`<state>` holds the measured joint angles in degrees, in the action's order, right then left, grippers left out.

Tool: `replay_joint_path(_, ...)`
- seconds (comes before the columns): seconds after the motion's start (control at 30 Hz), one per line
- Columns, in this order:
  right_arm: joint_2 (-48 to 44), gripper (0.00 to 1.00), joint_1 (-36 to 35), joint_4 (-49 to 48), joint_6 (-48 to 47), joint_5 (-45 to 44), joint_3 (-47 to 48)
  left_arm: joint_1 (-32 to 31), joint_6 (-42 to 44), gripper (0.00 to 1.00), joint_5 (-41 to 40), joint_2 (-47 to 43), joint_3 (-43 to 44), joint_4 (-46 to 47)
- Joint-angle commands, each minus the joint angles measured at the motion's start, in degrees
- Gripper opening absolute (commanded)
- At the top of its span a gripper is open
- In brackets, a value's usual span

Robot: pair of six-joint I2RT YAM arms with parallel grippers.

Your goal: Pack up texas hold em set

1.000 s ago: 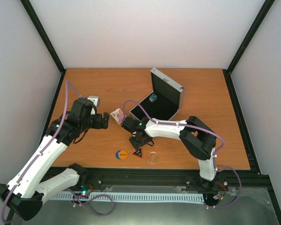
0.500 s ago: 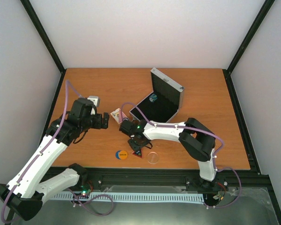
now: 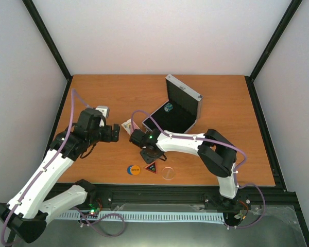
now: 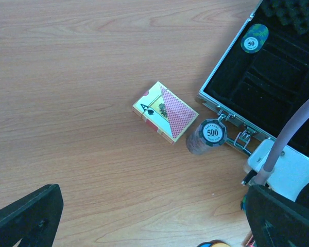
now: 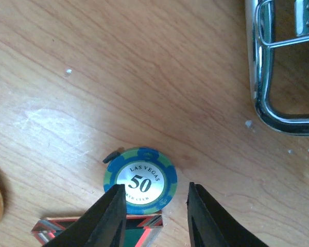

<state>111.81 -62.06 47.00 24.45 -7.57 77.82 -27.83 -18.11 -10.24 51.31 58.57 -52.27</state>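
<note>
The silver case lies open at mid-table, its lid standing up, with a stack of chips on the black lining. My right gripper hangs low over the wood in front of the case. Its jaws are narrowed around a flat blue-green "50" chip. The left finger overlaps the chip's edge and the right finger stands clear of it. The black-red triangle lies just beneath the chip. My left gripper is wide open and empty, above the card pack and a chip stack topped "500".
An orange disc, the triangle and a clear disc lie in a row near the front edge. The case's metal handle sits at the right of the right wrist view. Black frame posts border the table.
My right gripper's jaws have drawn much closer together and the gripper has risen slightly over the chip. The left arm has stayed put.
</note>
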Motion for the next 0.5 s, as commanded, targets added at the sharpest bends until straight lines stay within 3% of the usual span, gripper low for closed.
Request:
replay_joint_path(0.0,-0.98,0.39,-0.08,1.26,-0.35,-1.03,2.05,0.28,-1.19,1.0,0.26,-0.83,-0.46,1.46)
replay_joint_path(0.13,-0.02,0.55,-0.08,0.67,-0.29,0.35,2.19,0.24,-1.27,1.0,0.09,-1.02,-0.56,1.32)
replay_joint_path(0.47,3.14,0.58,0.84,-2.72,-1.23,3.81,0.18,0.24,-1.27,1.0,-0.49,-1.82,-0.43,-0.06)
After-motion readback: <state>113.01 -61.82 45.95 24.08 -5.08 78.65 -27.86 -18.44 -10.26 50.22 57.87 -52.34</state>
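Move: The 50 chip lies almost beneath my right hand, about 1 cm back, 1 cm to its left and some 2 cm below. The triangle card sits roughly 5 cm straight back, the orange disc 6 cm back and 7 cm left, and the case's handle about 6 cm ahead and 4 cm right. From my left hand the chip is some 16 cm right, 5 cm back and 23 cm down. I spread my right fingers by about a quarter of their range so they can straddle the 50 chip. As they part I shift about 1 cm left to centre over the chip, rising half a centimetre first and then starting to sink towards it, fingers still pointing down. ##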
